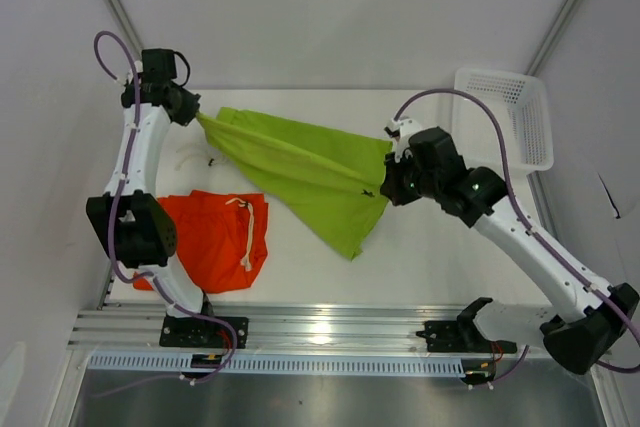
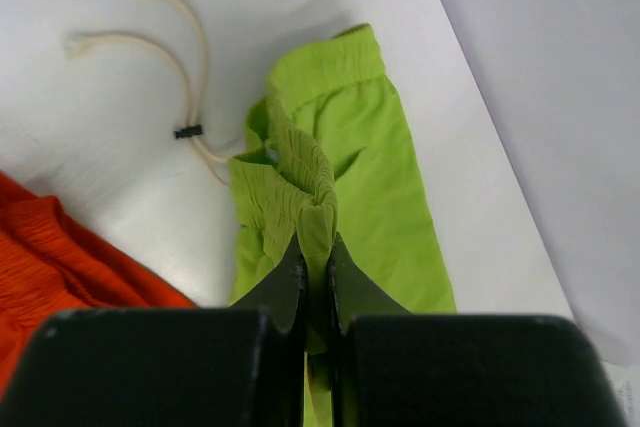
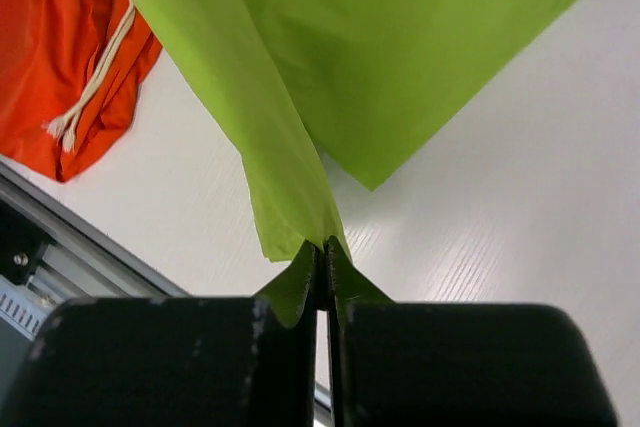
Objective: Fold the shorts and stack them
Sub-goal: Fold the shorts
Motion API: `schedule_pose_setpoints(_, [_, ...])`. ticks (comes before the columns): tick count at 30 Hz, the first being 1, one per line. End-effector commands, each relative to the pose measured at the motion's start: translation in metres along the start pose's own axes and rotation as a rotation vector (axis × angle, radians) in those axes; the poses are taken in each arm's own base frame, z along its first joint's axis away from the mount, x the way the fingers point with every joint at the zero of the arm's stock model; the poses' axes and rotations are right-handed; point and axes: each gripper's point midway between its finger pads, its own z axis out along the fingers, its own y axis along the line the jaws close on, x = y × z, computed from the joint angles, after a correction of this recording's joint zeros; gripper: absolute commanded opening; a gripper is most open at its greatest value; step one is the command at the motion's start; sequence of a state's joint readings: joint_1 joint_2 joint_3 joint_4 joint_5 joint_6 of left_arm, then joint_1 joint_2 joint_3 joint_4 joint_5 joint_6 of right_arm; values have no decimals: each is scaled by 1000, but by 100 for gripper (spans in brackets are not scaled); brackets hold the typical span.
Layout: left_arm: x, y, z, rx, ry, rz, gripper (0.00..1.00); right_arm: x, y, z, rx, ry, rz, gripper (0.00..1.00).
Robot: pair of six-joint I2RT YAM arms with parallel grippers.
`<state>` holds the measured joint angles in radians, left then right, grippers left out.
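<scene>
The lime green shorts [image 1: 300, 172] hang stretched between both arms above the white table [image 1: 440, 267]. My left gripper [image 1: 197, 115] is shut on their elastic waistband [image 2: 300, 172] at the far left. At the right, my right gripper [image 1: 388, 190] is shut on a thin edge of the green fabric [image 3: 290, 197], and a loose corner droops toward the table [image 1: 352, 247]. The orange-red shorts [image 1: 215, 237] with a white drawstring [image 1: 248, 237] lie crumpled at the near left, also showing in the left wrist view [image 2: 60, 257] and the right wrist view [image 3: 60, 57].
A white mesh basket [image 1: 510, 117] stands at the far right corner. A loose white cord [image 2: 170, 57] from the green shorts lies on the table by the left gripper. An aluminium rail [image 1: 320, 327] runs along the near edge, and grey walls close in on both sides.
</scene>
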<state>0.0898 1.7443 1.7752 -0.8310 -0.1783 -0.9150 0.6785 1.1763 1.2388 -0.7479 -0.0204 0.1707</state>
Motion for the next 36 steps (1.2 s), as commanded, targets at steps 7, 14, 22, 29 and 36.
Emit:
schedule_pose_setpoints(7, [-9,-24,32,5,2,-166,0,-64,-35,23,-88,-66,84,0])
schedule_pose_setpoints(14, [4,-19,61,-38,37,-213,0,-109,-52,42,-92,-110,65,0])
schedule_pose_setpoints(22, [-6,-9,75,-52,24,-305,0,-156,-94,67,-76,-126,80,0])
schedule_pose_setpoints(29, [-26,-22,88,11,-28,-370,0,-172,-149,118,-80,-116,158,0])
schedule_pose_setpoints(36, [-32,-56,135,174,-36,-435,0,-179,-204,175,-99,-143,251,0])
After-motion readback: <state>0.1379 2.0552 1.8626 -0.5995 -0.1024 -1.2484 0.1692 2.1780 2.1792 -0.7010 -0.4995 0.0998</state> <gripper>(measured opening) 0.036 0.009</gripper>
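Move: The green shorts' far right corner, where the right hand is taking its held corner, lies about 28 cm ahead of that hand, 2 cm to its right and 19 cm below; the white basket is some 32 cm ahead and 32 cm right of it. The shorts' far left corner lies about 14 cm ahead of the left hand, 3 cm right, 18 cm below. From there the red shorts are 23 cm back and 4 cm right, the drawstring 2 cm ahead and 3 cm left. The green shorts stay pinched in both shut grippers. The right hand sweeps its corner about 30 cm forward towards the shorts' far right corner, rising a little midway and then sinking; the left sinks some 7 cm while easing forward, then carries its waistband end on forward, about 10 cm in all, its wrist rolling left side down and turning counter-clockwise. ##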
